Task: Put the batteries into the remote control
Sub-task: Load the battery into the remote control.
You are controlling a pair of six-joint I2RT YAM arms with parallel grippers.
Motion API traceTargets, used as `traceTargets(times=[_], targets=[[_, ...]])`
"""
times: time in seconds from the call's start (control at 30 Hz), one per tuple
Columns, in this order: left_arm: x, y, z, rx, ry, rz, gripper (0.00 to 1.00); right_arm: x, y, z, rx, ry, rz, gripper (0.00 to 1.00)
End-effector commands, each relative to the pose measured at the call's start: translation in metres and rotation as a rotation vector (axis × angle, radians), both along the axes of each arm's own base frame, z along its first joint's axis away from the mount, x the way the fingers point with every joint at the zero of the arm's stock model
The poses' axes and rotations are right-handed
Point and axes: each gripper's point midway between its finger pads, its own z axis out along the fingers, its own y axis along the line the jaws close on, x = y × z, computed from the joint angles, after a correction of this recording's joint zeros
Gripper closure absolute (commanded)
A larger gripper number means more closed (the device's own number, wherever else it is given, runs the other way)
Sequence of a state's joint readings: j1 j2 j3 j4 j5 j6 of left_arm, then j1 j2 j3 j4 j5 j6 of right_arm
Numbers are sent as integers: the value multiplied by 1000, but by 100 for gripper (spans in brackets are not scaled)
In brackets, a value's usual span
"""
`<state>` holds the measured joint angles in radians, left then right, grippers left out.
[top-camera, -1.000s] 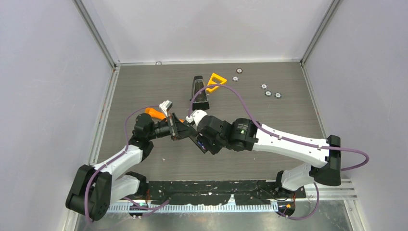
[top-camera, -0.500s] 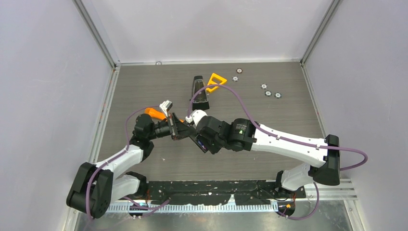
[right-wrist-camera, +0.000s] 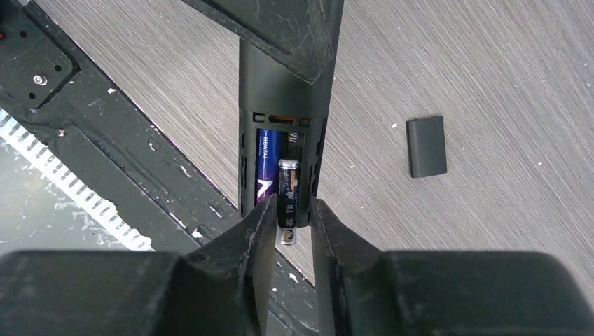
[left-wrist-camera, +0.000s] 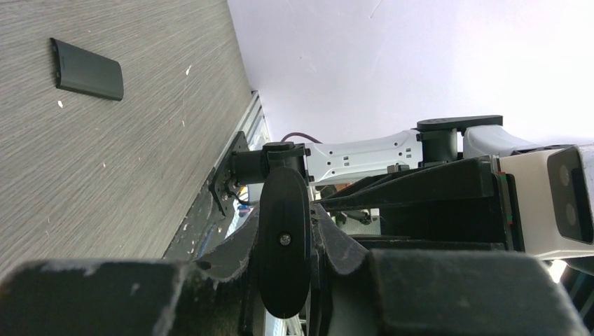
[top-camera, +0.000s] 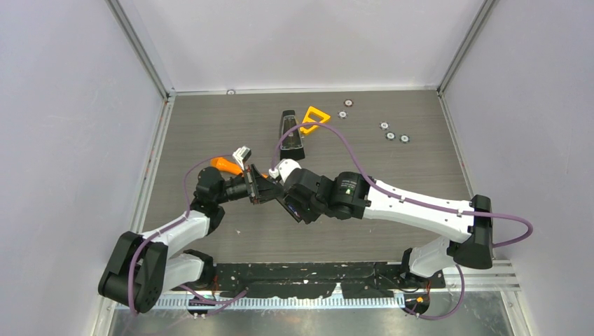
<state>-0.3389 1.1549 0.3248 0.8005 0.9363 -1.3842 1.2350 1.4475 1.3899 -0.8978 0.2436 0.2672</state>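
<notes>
My left gripper is shut on the remote control, a slim black bar held above the table; its rounded end shows between the jaws in the left wrist view. In the right wrist view the remote has its back compartment open. One purple battery lies in the left slot. My right gripper is opening to let go of a second battery, its dark end up against the spring in the right slot and its silver end sticking out below. The right gripper meets the left one at mid-table.
The small black cover piece lies flat on the table, also in the left wrist view. A tapered black case, a yellow triangle and several silver discs lie at the back. An orange object lies beside the left gripper.
The right arm has edged slightly left toward the left gripper. The left grip is unchanged; the right gripper is opening.
</notes>
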Motion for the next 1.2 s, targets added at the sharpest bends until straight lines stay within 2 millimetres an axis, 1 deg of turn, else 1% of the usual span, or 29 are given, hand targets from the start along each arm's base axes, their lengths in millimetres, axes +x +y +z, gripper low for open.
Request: traceTargets(times=[0.0,0.13,0.3,0.4,0.43,0.47,0.5,0.53,0.57,0.6,0.63,0.67,0.7,0.73,0.77,0.8,0.83,0.87,0.9,0.93,0.97,1.0,1.03,1.07,1.1,1.13,1.17], targets=[[-1,-1,17,-40,-71,-14,100,4,12,19,66,-24,-17,68],[-1,-1,16,-39,-66,-11,100,4,14,25,97,-19,-34,65],[-1,-1,16,-43,-60,-8,100,4,15,45,191,-16,-64,58],[-2,-1,19,-59,-51,-3,100,9,15,58,268,-7,-109,53],[-3,-1,21,-66,-49,-4,100,11,15,65,303,-11,-120,48],[-3,0,23,-75,-47,-2,100,12,15,66,323,-5,-136,45],[-3,0,25,-82,-46,1,100,13,14,75,365,-12,-145,40],[-4,0,27,-88,-43,4,100,14,13,75,383,-4,-161,38],[-4,1,29,-96,-37,8,100,16,12,85,434,-8,-183,33],[-4,1,33,-109,-29,15,100,16,6,90,459,-14,-200,29],[-4,2,36,-123,-22,22,100,22,5,96,504,-17,-240,27],[-3,3,40,-140,-12,33,100,21,0,97,529,-15,-256,24],[-3,4,45,-161,-3,43,100,24,0,104,584,-8,-284,22],[-3,5,50,-181,3,52,100,23,-6,104,611,-5,-299,18],[-2,6,55,-203,16,63,100,25,-5,112,673,2,-322,17],[-2,7,60,-224,29,72,100,24,-9,113,704,3,-330,15],[0,9,64,-246,51,86,100,26,-9,120,757,5,-357,14],[0,11,68,-268,68,97,100,25,-13,120,781,6,-371,13],[1,12,71,-285,86,107,100,27,-13,122,817,11,-392,13],[1,13,74,-304,102,114,100,27,-15,131,858,9,-399,12],[1,15,79,-322,110,119,100,27,-15,129,873,20,-413,12],[1,16,83,-339,113,122,100,26,-15,136,908,24,-416,12],[1,17,88,-359,123,128,100,26,-15,134,914,30,-424,12],[1,19,92,-374,126,132,100,25,-15,138,942,40,-429,12],[1,20,96,-386,127,135,100,25,-15,136,949,45,-429,13],[0,21,100,-397,127,137,100,24,-14,139,972,55,-433,13],[0,22,103,-407,125,140,100,23,-15,137,978,61,-433,14]])
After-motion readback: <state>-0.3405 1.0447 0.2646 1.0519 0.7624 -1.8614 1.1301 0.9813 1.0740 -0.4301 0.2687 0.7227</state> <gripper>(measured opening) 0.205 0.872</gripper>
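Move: The black battery lies in the remote's open bay right at the right fingertips, its middle about 1 cm ahead, 1 cm left and 1 cm below the right hand. The purple battery sits beside it, level with the hand, 2 cm left and 1 cm down; the battery cover lies on the table some 14 cm ahead, 7 cm right and 17 cm below. From the left hand, still gripping the remote, the black battery is about 5 cm back, 6 cm right and 2 cm lower. Already loosened around the black battery, the right fingers open nearly wide and come free of it, the hand rising about 10 cm while swinging from steeply downward to nearly level, some 45 degrees, with a clockwise turn. The left hand keeps its grip on the remote, first almost still, then lifts it about 7 cm, tipping its open end upward. ##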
